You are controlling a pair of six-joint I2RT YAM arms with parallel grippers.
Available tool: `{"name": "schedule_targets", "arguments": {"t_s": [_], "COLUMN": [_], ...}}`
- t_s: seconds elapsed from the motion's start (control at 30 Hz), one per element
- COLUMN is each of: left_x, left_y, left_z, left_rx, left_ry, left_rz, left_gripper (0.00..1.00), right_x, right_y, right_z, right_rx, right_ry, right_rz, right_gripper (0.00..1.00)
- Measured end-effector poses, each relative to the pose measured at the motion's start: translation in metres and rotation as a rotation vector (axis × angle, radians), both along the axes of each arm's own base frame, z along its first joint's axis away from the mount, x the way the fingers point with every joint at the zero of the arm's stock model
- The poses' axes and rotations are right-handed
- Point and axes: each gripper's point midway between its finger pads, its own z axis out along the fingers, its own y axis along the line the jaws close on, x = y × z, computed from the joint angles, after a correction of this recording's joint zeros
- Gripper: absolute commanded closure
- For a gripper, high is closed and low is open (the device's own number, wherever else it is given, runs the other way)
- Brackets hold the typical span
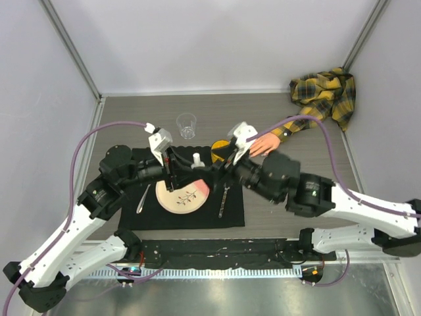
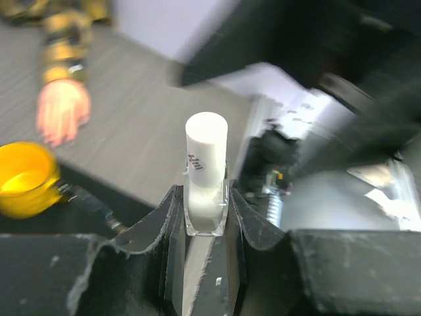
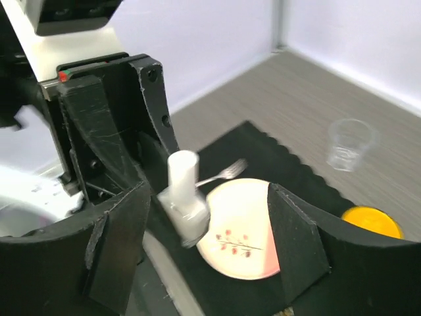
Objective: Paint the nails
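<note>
My left gripper [image 1: 179, 167] [image 2: 204, 205] is shut on the glass base of a small clear bottle [image 2: 205, 201] with a tall white cap [image 2: 206, 146] and holds it upright above the black mat. My right gripper [image 1: 221, 168] [image 3: 209, 197] is wide open around the bottle [image 3: 187, 209], its fingers [image 3: 120, 245] apart from it; the bottle stands nearer the left one. The pale peach mannequin hand [image 1: 266, 145] [image 2: 62, 112] lies palm down on the table, right of both grippers. Its plaid sleeve [image 1: 325, 93] runs to the back right corner. Its nails are too small and blurred to make out.
A black mat [image 1: 231, 212] holds a cream plate [image 1: 184, 196] [image 3: 245, 232], a fork [image 1: 143, 197] [image 3: 222, 174] and another utensil [image 1: 223, 200]. A yellow cup [image 1: 220, 146] [image 2: 22, 179] [image 3: 372, 222] sits at the mat's far edge. A clear plastic cup [image 1: 187, 125] [image 3: 350, 143] stands behind it.
</note>
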Motion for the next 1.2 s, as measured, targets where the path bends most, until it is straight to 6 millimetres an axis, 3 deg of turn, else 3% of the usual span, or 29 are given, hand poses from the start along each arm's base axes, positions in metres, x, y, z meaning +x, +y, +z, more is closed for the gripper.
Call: {"name": "schedule_targets", "arguments": {"t_s": [0.1,0.3,0.7,0.8,0.93,1.03,1.2], "left_x": [-0.024,-0.056,-0.079,-0.080,-0.081,-0.079,-0.062], "left_y": [-0.005,-0.008,-0.003,-0.003,-0.003,-0.003,-0.002], "left_z": [0.011,0.025,0.037,0.036,0.036,0.034,0.033], "left_rx": [-0.057,-0.120,-0.156,-0.155,-0.153,-0.146,-0.118], "left_ry": [-0.010,-0.015,-0.028,-0.025,-0.022,-0.013,-0.005], "left_rz": [-0.130,-0.312,-0.424,-0.430,-0.437,-0.424,-0.299], "left_gripper": [1.00,1.00,1.00,1.00,1.00,1.00,1.00], "right_x": [-0.004,-0.050,-0.063,-0.062,-0.061,-0.062,-0.054], "right_y": [-0.004,0.006,0.008,0.012,0.020,0.023,0.024], "right_z": [0.008,0.011,0.026,0.027,0.022,0.021,0.019], "right_rx": [0.046,0.076,0.169,0.182,0.183,0.181,0.168], "right_ry": [0.032,0.106,0.186,0.199,0.228,0.231,0.188], "right_rz": [0.167,0.526,0.716,0.738,0.771,0.794,0.759], "right_gripper": [0.21,0.24,0.43,0.50,0.71,0.96,0.99]}}
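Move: The left hand already holds the nail polish bottle, its white cap standing about 3 cm above that hand point and 1 cm to the right. From the open right hand the cap is roughly 3 cm to the left, 1 cm ahead and 1 cm lower. The plate lies some 12 cm ahead of the right hand and 13 cm to its left, the yellow mug about 22 cm straight ahead, both roughly 35 cm below. The left hand keeps its grip on the bottle and draws it back about 8 cm towards the base while rising 3–4 cm and turning some 25 degrees clockwise, then eases forward again by a centimetre or two at the end, part of that turn coming undone. The open right hand follows back about 6 cm, a little left and up, swinging about 45 degrees counter-clockwise until its fingers straddle the cap, then closes and pinches the cap from both sides. ##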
